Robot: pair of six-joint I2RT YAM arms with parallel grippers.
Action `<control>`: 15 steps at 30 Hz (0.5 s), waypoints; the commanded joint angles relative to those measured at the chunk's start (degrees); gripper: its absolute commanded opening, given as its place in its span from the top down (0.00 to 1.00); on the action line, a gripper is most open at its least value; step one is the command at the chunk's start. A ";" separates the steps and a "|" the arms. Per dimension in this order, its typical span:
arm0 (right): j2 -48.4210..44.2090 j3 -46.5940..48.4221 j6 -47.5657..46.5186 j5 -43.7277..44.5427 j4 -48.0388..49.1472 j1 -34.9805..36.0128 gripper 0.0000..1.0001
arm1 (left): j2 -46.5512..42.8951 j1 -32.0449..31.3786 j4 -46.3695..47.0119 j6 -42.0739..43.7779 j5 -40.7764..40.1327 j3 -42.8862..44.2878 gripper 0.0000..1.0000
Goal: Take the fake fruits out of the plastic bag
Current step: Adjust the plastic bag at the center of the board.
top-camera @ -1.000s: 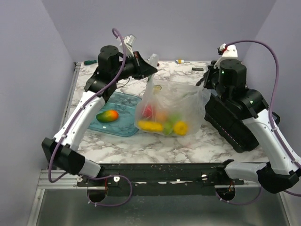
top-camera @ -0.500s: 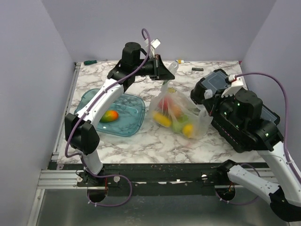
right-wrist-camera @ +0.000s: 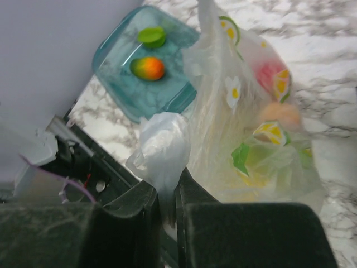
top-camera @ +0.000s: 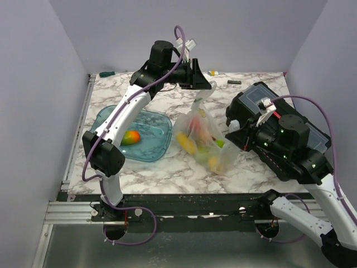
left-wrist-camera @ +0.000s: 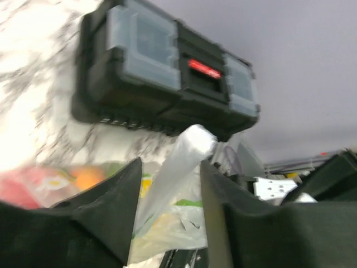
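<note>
The plastic bag (top-camera: pixel 203 139) stands on the marble table, crinkled and stretched between both grippers. Inside it show fake fruits: a yellow one (top-camera: pixel 188 144), a red one (top-camera: pixel 195 124) and an orange one (right-wrist-camera: pixel 281 114). A red-orange-green fruit (top-camera: pixel 129 137) lies in the teal tray (top-camera: pixel 150 151), and a green one (right-wrist-camera: pixel 152 35) lies beside it. My left gripper (top-camera: pixel 205 88) is above the bag's back end, and in the left wrist view the jaws (left-wrist-camera: pixel 170 167) stand apart with a bag handle (left-wrist-camera: pixel 192 142) loose between them. My right gripper (right-wrist-camera: pixel 166 190) pinches the other handle (right-wrist-camera: pixel 162 145).
A black toolbox (top-camera: pixel 254 95) sits at the right, partly under my right arm. Small items lie along the back edge: a green one (top-camera: pixel 106 73), a yellow one (top-camera: pixel 213 72) and a black one (top-camera: pixel 234 82). Purple walls close three sides.
My left arm shifted a little rightward with the handle, and its jaws have parted. My right arm came forward and leftward. The bag was drawn narrower.
</note>
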 commanded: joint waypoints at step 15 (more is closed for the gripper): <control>-2.00 -6.02 1.39 -14.21 4.44 -0.22 0.18 | -47.32 1.52 -6.47 4.55 -16.98 -46.05 0.15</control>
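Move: The plastic bag with its fruits lies almost straight under the left hand, level with it front to back, a few centimetres to its left and about 28 cm down. From the right hand the bag is some 14 cm ahead, 8 cm to the left and 24 cm down. The blue tray lies about 33 cm left and 3 cm ahead of the left hand; the black toolbox is around 25 cm right and 17 cm ahead of the right hand. The bag's raised plastic ends are let go as both grippers open wide. The left hand comes off its end, sinking about 6 cm, then swings left and back roughly 15 cm towards the tray's side, rising a little at the end, with its wrist turning. The right hand eases some 3 cm back, left and down, its fingers swinging slightly counter-clockwise. ##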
